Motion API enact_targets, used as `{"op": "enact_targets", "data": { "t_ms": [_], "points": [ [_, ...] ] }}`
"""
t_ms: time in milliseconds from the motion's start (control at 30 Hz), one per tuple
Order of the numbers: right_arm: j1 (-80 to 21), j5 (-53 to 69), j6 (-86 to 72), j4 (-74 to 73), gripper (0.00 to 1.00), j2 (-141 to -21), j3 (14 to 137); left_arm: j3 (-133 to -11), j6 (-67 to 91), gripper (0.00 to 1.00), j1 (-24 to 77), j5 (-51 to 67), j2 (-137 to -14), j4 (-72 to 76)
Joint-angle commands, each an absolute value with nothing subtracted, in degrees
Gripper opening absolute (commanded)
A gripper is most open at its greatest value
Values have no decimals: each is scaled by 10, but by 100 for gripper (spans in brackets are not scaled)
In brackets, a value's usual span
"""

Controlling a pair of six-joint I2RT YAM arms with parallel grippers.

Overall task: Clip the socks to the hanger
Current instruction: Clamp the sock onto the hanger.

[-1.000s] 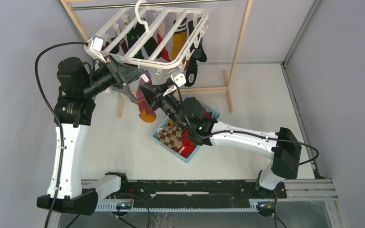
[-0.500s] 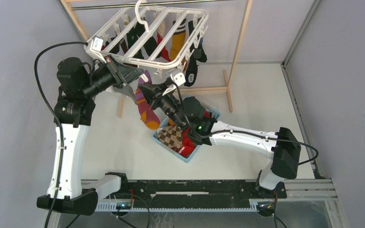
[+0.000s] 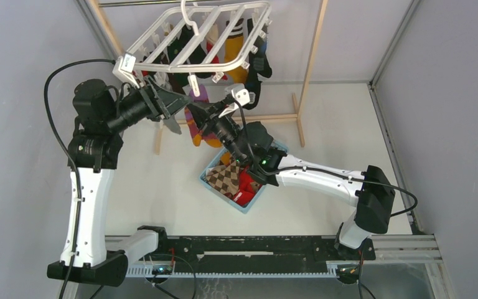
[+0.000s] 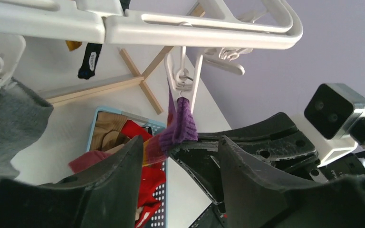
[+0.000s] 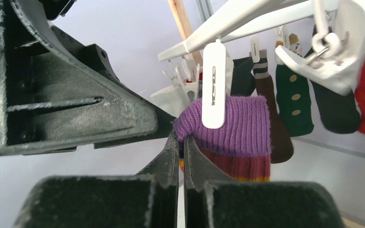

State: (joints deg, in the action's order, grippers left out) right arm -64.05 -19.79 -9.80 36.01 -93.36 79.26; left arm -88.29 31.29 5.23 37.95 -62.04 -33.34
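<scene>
The white hanger (image 3: 180, 66) hangs from the wooden rack with several socks clipped along it. One of its clips (image 4: 183, 80) is clamped on the purple cuff of a striped sock (image 4: 183, 124), which shows purple, red and orange bands (image 5: 240, 128). My right gripper (image 5: 181, 140) is shut on the left edge of that cuff, just below the clip (image 5: 214, 90). My left gripper (image 4: 176, 156) stands open right under the clip with nothing between its fingers. From above, both grippers, left (image 3: 171, 109) and right (image 3: 200, 112), meet under the hanger's front bar.
A light-blue basket (image 3: 249, 207) on the table holds argyle brown and red socks (image 3: 227, 179). The wooden rack's post (image 3: 313, 56) and foot bars stand behind it. A grey sock (image 4: 9, 123) hangs from a clip at the left. Green, brown and red socks (image 5: 292, 95) hang further back.
My left gripper has opened and let go of the clip, which now grips the purple cuff. The hanger has swung up and back. The right gripper rose slightly with the sock.
</scene>
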Motion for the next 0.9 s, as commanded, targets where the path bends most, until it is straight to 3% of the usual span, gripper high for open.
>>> {"op": "enact_targets", "data": {
  "t_ms": [0, 67, 133, 167, 333, 633, 733, 867],
  "points": [
    [-640, -196, -117, 386, 12, -919, 809, -908, 293, 71, 50, 388, -603, -346],
    [-639, -203, -121, 386, 32, -916, 807, -912, 286, 82, 42, 392, -599, -358],
    [-636, -207, -120, 378, 60, -912, 807, -917, 276, 93, 29, 400, -596, -377],
    [-634, -208, -121, 371, 70, -909, 807, -921, 268, 97, 21, 405, -595, -391],
    [-618, -204, -132, 318, 98, -863, 778, -923, 206, 100, -59, 457, -592, -468],
    [-565, -222, -183, 106, 99, -652, 596, -815, -5, 100, -249, 470, -549, -520],
    [-497, -219, -224, 19, 99, -563, 523, -755, -49, 100, -302, 462, -547, -494],
    [-326, -191, -273, -78, 99, -462, 444, -617, -66, 100, -332, 409, -547, -377]
  ]
}}
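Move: The striped sock's cuff hangs about 3 cm ahead and 3 cm right of the part-open left hand, level with it; its clip is some 3 cm above the cuff. A grey sock hangs about 3 cm ahead, 6 cm left and 6 cm below that hand. The right hand still pinches the cuff's near edge, the cuff's middle about 2 cm ahead and 1 cm right; the clip is about 3 cm higher. Right fingers open off the cuff, then the hands part sideways and down, left about 16 cm, right some 23. ##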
